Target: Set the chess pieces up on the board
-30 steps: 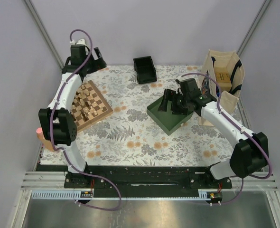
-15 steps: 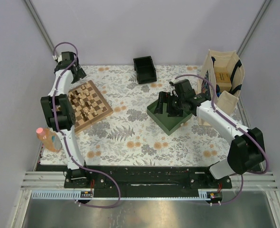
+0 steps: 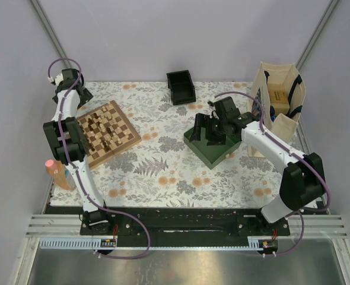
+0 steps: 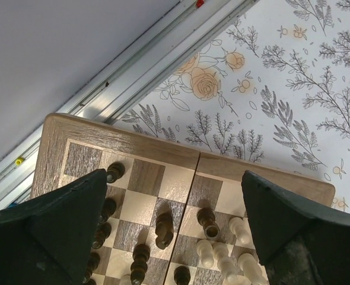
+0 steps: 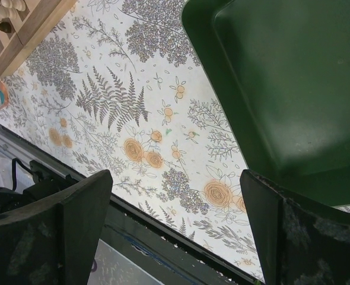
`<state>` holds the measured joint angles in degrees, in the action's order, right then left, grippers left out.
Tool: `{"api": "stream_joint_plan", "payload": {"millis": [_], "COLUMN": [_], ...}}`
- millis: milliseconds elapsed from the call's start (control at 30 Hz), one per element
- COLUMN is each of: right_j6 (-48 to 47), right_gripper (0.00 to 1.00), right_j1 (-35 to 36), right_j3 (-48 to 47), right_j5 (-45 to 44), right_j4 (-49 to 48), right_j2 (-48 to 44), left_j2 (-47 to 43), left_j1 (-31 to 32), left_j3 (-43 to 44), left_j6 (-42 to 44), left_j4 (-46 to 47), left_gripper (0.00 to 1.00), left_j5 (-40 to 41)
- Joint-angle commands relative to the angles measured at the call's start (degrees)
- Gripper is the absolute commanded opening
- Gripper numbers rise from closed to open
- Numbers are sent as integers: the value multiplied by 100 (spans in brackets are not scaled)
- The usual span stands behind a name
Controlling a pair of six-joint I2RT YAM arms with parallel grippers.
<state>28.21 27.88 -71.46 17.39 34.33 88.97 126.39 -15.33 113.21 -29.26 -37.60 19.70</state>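
Note:
The board (image 3: 126, 138) lies at the left of the table, with the chess pieces (image 3: 104, 127) crowded on its middle squares. In the left wrist view dark pieces (image 4: 162, 228) and cream pieces (image 4: 206, 252) stand or lie in a jumble on the board (image 4: 133, 139). My left gripper (image 3: 79, 94) hangs open above the board's far left corner, and in its own view the left gripper (image 4: 174, 202) has nothing between its fingers. My right gripper (image 3: 203, 129) is open and empty over the green tray (image 3: 206, 155). In its own view the right gripper (image 5: 176, 196) looks past the tray's edge at the cloth.
A small black box (image 3: 181, 87) stands at the back middle. A tan tote bag (image 3: 279, 98) stands at the right edge. An orange bottle (image 3: 56, 172) sits at the left edge near the front. The green tray (image 5: 282, 77) is bare inside. Purple walls close in the table.
My left arm has folded back and carried its gripper left, from over the board's far side toward the board's far left corner. The right gripper has drifted slightly left over the tray.

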Motion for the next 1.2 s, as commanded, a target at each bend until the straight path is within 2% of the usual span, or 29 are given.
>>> {"api": "stream_joint_plan", "payload": {"millis": [0,433,767,1000,1167], "right_j6": [-149,-201,-149,-149,-35], "right_gripper": [99,99,99,99,99], "right_j1": [86,104,139,139,148], "right_j3": [-324,-500,-395,-316,-105], "right_j5": [212,344,344,388,388], "right_j4": [144,250,224,224,74], "right_j2": [120,332,288,253,139], "left_j2": [122,492,712,940,1177], "left_j1": [-145,-303,-523,-673,-752], "left_j3": [96,421,685,1009,1291], "left_j6": [-168,367,825,1264,1484], "left_j4": [254,307,280,210,-36], "left_gripper": [99,99,99,99,99], "left_j5": [183,-441,-1276,-2179,-2146]}}
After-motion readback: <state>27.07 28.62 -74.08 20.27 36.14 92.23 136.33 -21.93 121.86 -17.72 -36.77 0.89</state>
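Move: The chessboard lies behind and to the right of the open left hand, its middle about 13 cm back, 12 cm right and 10 cm below; the hand hovers near its far-left edge. Of its dark pieces, the outermost stands 10 cm back and 1 cm right, another by the seam 7 cm back and 9 cm right, both 8 cm lower. From the right hand the board's middle is some 43 cm left and 6 cm ahead, 14 cm below. Beside the chessboard's far-left edge, the left hand sinks about 4 cm while easing left, then edges forward a couple of centimetres with its height nearly kept. Over that second half its wrist turns clockwise by some 15 degrees, squaring up to the board's edge, and its left side dips slightly. The fingers stay wide open, with no piece between them. ##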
